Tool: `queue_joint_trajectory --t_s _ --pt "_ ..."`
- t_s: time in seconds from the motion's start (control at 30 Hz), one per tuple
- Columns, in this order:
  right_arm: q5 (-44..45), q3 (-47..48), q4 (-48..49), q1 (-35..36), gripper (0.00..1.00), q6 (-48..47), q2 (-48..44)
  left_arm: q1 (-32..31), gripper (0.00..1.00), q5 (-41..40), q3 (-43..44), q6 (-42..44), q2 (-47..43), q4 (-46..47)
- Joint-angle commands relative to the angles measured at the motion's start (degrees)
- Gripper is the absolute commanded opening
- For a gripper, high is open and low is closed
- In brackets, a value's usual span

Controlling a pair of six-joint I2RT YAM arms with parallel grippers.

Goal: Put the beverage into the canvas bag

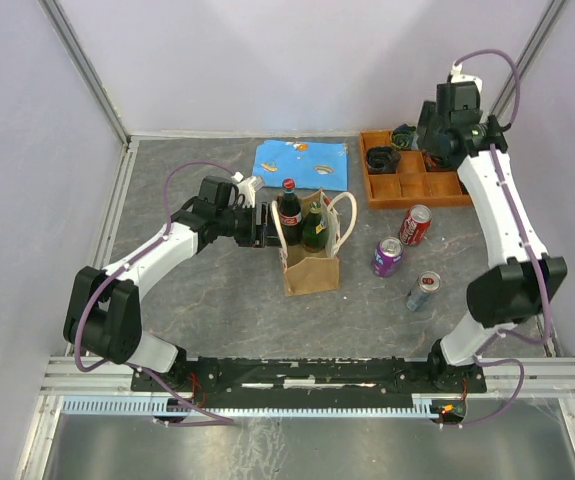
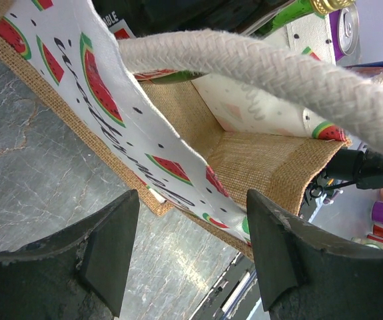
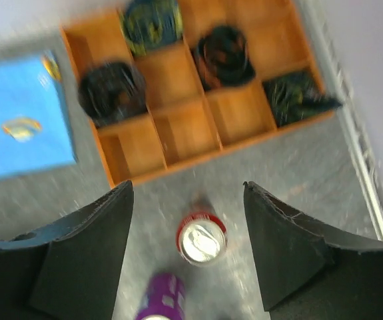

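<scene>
The canvas bag (image 1: 312, 262) stands upright mid-table with a dark cola bottle (image 1: 289, 206) and a green bottle (image 1: 314, 226) sticking out of it. My left gripper (image 1: 265, 226) is at the bag's left side. In the left wrist view it (image 2: 192, 200) is open, with the bag's watermelon-print wall (image 2: 111, 87) and rope handle (image 2: 258, 67) just beyond the fingertips. My right gripper (image 1: 435, 140) hangs high over the tray's near edge. It (image 3: 187, 190) is open and empty, looking down on a red can (image 3: 202, 240) and a purple can (image 3: 161, 300).
Three cans stand right of the bag: red (image 1: 415, 224), purple (image 1: 387, 256) and silver-blue (image 1: 423, 291). A wooden compartment tray (image 1: 412, 185) holding dark coiled items sits at the back right. A blue patterned cloth (image 1: 302, 162) lies behind the bag.
</scene>
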Motion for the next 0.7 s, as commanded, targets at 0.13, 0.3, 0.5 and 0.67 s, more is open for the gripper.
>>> queue_joint_trajectory --t_s 0.13,0.3,0.5,0.67 --pt "-19.31 9.44 -28.17 -6.09 0.76 -1.09 13.53 0.00 0.72 2.11 0.37 2.75 -1.09 1.35" --pt "-22.75 9.51 -29.53 -7.14 0.78 -2.97 17.09 0.01 0.72 2.05 0.01 2.47 -1.32 1.56" --pt "-22.19 6.08 -30.11 -7.38 0.79 -4.40 19.60 0.01 0.72 1.94 -0.27 2.15 -1.38 1.79" --pt "-22.44 2.52 -29.51 -7.34 0.80 -4.70 19.82 -0.02 0.72 1.98 -0.30 2.15 -1.26 1.70"
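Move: The Coke can stands some 26 cm below the open right hand, about 8 cm back and 3 cm left. From that can, the purple can is roughly 7 cm left and 8 cm nearer, the Red Bull can 16 cm nearer and 3 cm right, and the orange tray 18 cm farther out and 4 cm right. From the left hand the Coke can lies about 35 cm right, 6 cm ahead and 8 cm lower. The open right hand plunges about 17 cm and draws back slightly, tipping some 45 degrees downward towards the Coke can. ##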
